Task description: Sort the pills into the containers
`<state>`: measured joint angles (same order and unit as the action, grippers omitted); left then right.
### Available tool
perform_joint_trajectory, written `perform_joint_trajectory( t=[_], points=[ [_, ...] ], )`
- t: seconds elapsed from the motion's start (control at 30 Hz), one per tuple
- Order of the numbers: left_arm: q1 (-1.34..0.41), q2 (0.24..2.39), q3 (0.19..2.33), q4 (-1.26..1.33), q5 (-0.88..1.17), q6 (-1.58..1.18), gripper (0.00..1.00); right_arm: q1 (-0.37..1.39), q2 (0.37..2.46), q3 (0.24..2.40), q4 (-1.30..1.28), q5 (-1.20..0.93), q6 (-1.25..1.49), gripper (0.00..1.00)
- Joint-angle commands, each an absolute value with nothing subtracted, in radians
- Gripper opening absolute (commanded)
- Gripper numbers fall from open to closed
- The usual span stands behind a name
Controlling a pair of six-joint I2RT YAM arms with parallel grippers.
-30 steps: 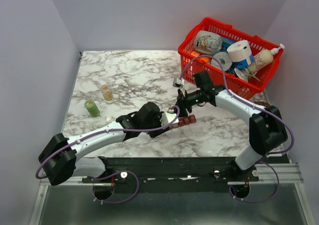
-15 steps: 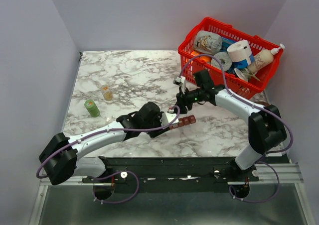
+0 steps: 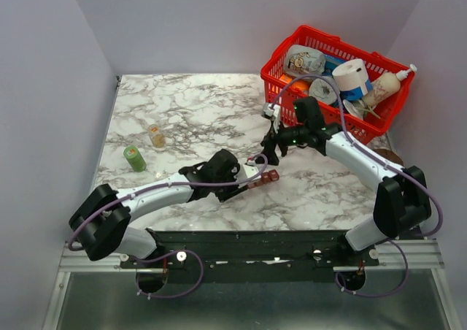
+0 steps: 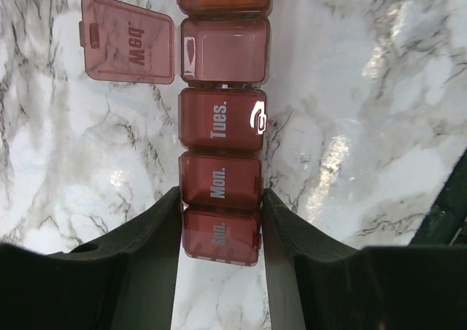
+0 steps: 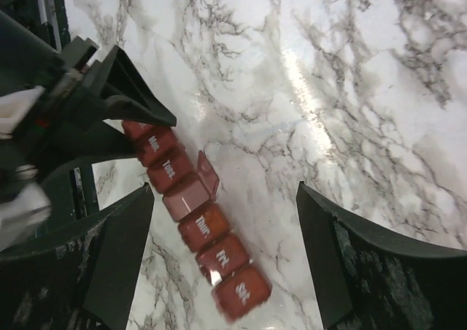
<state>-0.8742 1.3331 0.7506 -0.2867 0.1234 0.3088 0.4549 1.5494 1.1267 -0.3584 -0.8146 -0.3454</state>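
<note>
The containers (image 4: 220, 147) are a dark red-brown strip of day boxes held above the marble near the table's middle (image 3: 264, 178). My left gripper (image 4: 221, 224) is shut on the strip's Sun. and Mon. end, one finger on each side. The Wed. lid (image 4: 128, 39) is flipped open and its compartment (image 4: 226, 50) is uncovered. My right gripper (image 5: 225, 195) hangs open above the strip (image 5: 197, 213), touching nothing. The pills show only as an orange-tan tint in a small clear bottle (image 3: 156, 136) at the left.
A green cylinder (image 3: 134, 158) stands next to the bottle on the left of the marble table (image 3: 204, 111). A red wire basket (image 3: 365, 133) full of household items fills the back right corner. Grey walls close in the table on three sides.
My right gripper has opened wide and lifted up and back from the strip toward the basket. The left gripper still holds the strip's end.
</note>
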Motion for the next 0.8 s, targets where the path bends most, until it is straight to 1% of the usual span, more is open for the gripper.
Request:
perform_joint_trajectory(
  t=[0.0, 0.07, 0.1, 0.13, 0.2, 0.23, 0.33, 0.5, 0.77],
  points=[
    [-0.848, 1.416, 0.811, -0.304, 0.057, 0.295, 0.00, 0.417, 1.505, 1.092, -0.370, -0.769, -0.402, 0.86],
    [-0.839, 1.462, 0.830, -0.307, 0.031, 0.284, 0.00, 0.417, 1.509, 1.074, -0.377, -0.747, -0.413, 0.74],
    [-0.835, 1.477, 0.848, -0.310, 0.023, 0.279, 0.00, 0.416, 1.517, 1.068, -0.388, -0.741, -0.410, 0.67],
    [-0.831, 1.498, 0.853, -0.310, 0.014, 0.273, 0.00, 0.414, 1.526, 1.062, -0.397, -0.739, -0.400, 0.53],
    [-0.821, 1.514, 0.861, -0.305, 0.008, 0.261, 0.00, 0.413, 1.565, 1.061, -0.414, -0.730, -0.391, 0.43],
    [-0.818, 1.523, 0.859, -0.304, -0.017, 0.256, 0.00, 0.413, 1.581, 1.072, -0.423, -0.717, -0.388, 0.36],
    [-0.813, 1.532, 0.853, -0.299, -0.028, 0.248, 0.00, 0.413, 1.652, 1.097, -0.460, -0.689, -0.379, 0.26],
    [-0.813, 1.535, 0.841, -0.290, -0.028, 0.245, 0.00, 0.413, 1.703, 1.111, -0.462, -0.612, -0.357, 0.23],
    [-0.813, 1.548, 0.853, -0.288, -0.015, 0.245, 0.00, 0.413, 1.804, 1.161, -0.469, -0.574, -0.311, 0.21]
  ],
)
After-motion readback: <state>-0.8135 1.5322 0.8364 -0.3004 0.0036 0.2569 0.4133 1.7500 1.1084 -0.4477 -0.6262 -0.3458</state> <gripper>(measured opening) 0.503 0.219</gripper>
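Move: The pill box, still pinched at its Sun./Mon. end by the left hand, has its Sat. end about 4 cm back, 3 cm right and 7 cm below the right hand. The raised Wed. lid is some 2 cm back, 4 cm left and 6 cm below; the red basket's middle is about 19 cm ahead, 18 cm right and 6 cm lower. From the left hand the Sat. end lies roughly 11 cm right, 5 cm ahead and nearly level. Keeping its pinch on the Sun./Mon. end, the left hand carries the pill box about 4 cm forward and 3.5 cm down, turning it some 10 degrees counter-clockwise, then holds it there. The right hand drops about 10 cm towards the Sat. end, shifting 4 cm right; its nearly wide-open fingers close most of the way and dip steeper, stopping close by the near Sat. corner, where contact can't be made out. ##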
